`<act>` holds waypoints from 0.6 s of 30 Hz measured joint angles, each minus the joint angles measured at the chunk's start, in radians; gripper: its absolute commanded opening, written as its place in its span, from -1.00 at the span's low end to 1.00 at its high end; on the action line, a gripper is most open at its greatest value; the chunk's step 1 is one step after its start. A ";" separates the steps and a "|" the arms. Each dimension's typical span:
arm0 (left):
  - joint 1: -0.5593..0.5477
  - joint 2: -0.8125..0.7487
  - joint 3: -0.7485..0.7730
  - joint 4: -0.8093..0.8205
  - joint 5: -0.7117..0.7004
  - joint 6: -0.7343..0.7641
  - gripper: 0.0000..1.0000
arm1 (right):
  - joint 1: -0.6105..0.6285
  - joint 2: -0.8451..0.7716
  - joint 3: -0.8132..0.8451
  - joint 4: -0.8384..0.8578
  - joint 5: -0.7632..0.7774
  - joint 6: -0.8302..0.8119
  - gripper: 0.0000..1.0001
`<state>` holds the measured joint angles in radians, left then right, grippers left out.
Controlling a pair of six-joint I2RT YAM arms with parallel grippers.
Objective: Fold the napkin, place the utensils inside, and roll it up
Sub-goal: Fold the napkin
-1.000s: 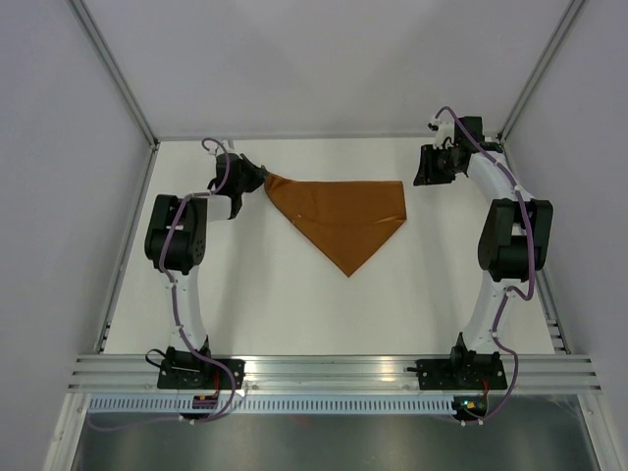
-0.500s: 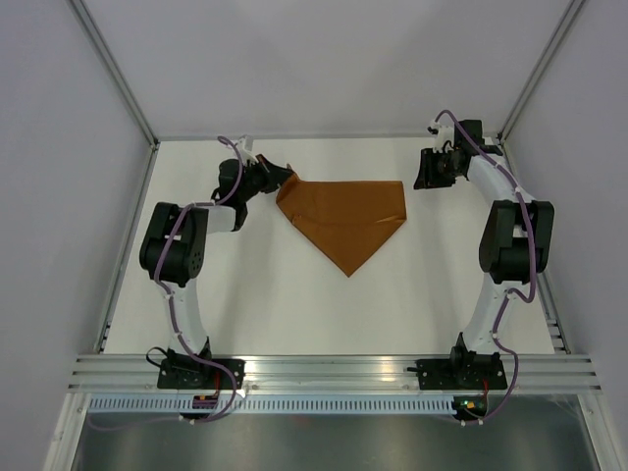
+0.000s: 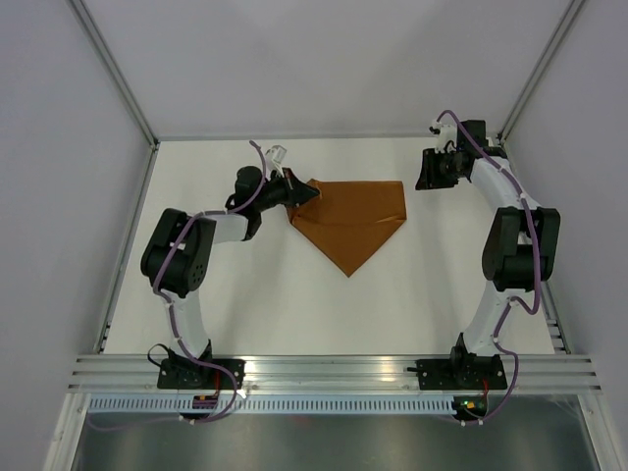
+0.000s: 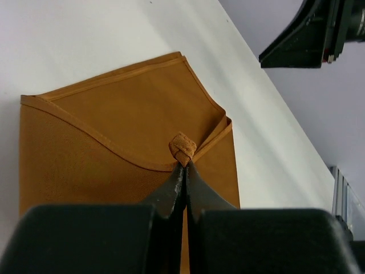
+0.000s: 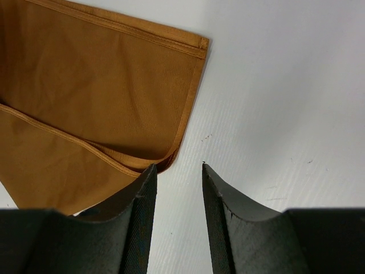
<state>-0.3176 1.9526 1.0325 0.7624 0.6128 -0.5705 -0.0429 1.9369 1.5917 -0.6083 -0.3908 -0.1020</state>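
The rust-orange napkin (image 3: 355,224) lies on the white table as a downward-pointing five-sided shape. My left gripper (image 3: 313,192) is shut on its left corner and holds that corner lifted over the cloth. In the left wrist view the pinched corner bunches at the fingertips of the left gripper (image 4: 183,164), with the napkin (image 4: 114,131) spread beyond. My right gripper (image 3: 424,173) stands open just right of the napkin's right corner. The right wrist view shows the right gripper (image 5: 178,166) with bare table between its fingers and the napkin (image 5: 97,85) edge beside the left finger. The utensils are out of view.
Grey enclosure walls close in the table (image 3: 255,304) at the left, back and right. An aluminium rail (image 3: 334,371) carrying both arm bases runs along the near edge. The right gripper's dark body (image 4: 311,34) shows at the top right of the left wrist view.
My left gripper has travelled right with the napkin's left corner, drawing it in over the cloth. The right gripper has stayed in place, open.
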 measured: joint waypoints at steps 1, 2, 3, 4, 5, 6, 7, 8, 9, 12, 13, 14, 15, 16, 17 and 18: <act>-0.008 -0.005 0.000 -0.010 0.006 0.015 -0.95 | 0.000 -0.003 0.000 -0.001 0.000 0.000 -0.13; -0.017 -0.008 0.000 -0.022 0.014 0.029 -0.95 | 0.001 -0.005 -0.001 -0.001 0.001 0.000 -0.13; -0.025 -0.010 0.000 -0.035 0.020 0.042 -0.95 | 0.001 -0.006 -0.001 -0.001 0.001 -0.001 -0.13; -0.032 -0.010 0.000 -0.046 0.022 0.055 -0.95 | 0.001 -0.008 -0.002 0.000 0.001 -0.001 -0.14; -0.040 -0.010 0.000 -0.063 0.024 0.069 -0.95 | 0.002 -0.010 -0.004 0.000 0.002 -0.002 -0.14; -0.047 -0.010 0.000 -0.083 0.026 0.082 -0.95 | 0.002 -0.011 -0.007 -0.001 0.003 -0.003 -0.14; -0.056 -0.010 0.000 -0.101 0.028 0.098 -0.95 | 0.002 -0.012 -0.010 -0.002 0.003 -0.004 -0.13; -0.062 -0.010 0.000 -0.113 0.031 0.108 -0.95 | 0.003 -0.013 -0.012 -0.002 0.004 -0.005 -0.14; -0.069 -0.010 0.000 -0.129 0.037 0.120 -0.95 | 0.004 -0.014 -0.016 -0.003 0.005 -0.005 -0.14; -0.089 -0.010 0.000 -0.166 0.047 0.153 -0.95 | 0.009 -0.017 -0.024 -0.005 0.006 -0.008 -0.13; -0.095 -0.010 0.000 -0.175 0.049 0.163 -0.95 | 0.011 -0.018 -0.027 -0.005 0.007 -0.008 -0.14; -0.101 -0.010 0.000 -0.186 0.051 0.171 -0.95 | 0.013 -0.021 -0.031 -0.005 0.007 -0.009 -0.14; -0.106 -0.010 0.000 -0.196 0.052 0.179 -0.95 | 0.015 -0.023 -0.033 -0.006 0.007 -0.010 -0.14; -0.111 -0.010 0.000 -0.204 0.052 0.187 -0.95 | 0.016 -0.025 -0.034 -0.006 0.007 -0.011 -0.14; -0.116 -0.010 0.000 -0.211 0.052 0.195 -0.95 | 0.018 -0.025 -0.034 -0.006 0.008 -0.011 -0.14; -0.121 -0.010 0.000 -0.216 0.052 0.200 -0.95 | 0.020 -0.027 -0.034 -0.006 0.008 -0.013 -0.14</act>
<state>-0.4381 1.9427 1.0325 0.5465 0.6651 -0.3706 -0.0231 1.9102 1.5578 -0.6144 -0.3832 -0.1150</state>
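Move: My left hand still pinches the napkin's lifted left corner. The napkin's middle, where I'm carrying it, lies about 9 cm to the right, 3 cm back and roughly 11 cm below. On that same level, the near tip is some 19 cm back and 8 cm right, and the right fold corner about 23 cm right and 1 cm back. From my right hand the middle lies about 21 cm left, 6 cm back and 9 cm below. I draw the pinched corner with my left hand back towards myself and to the right while sinking, some 8 cm in all, bringing it down over the napkin's middle. My wrist swings clockwise and rolls a little on the way, about 15 degrees together; the fingers keep their shut grip on the cloth. ##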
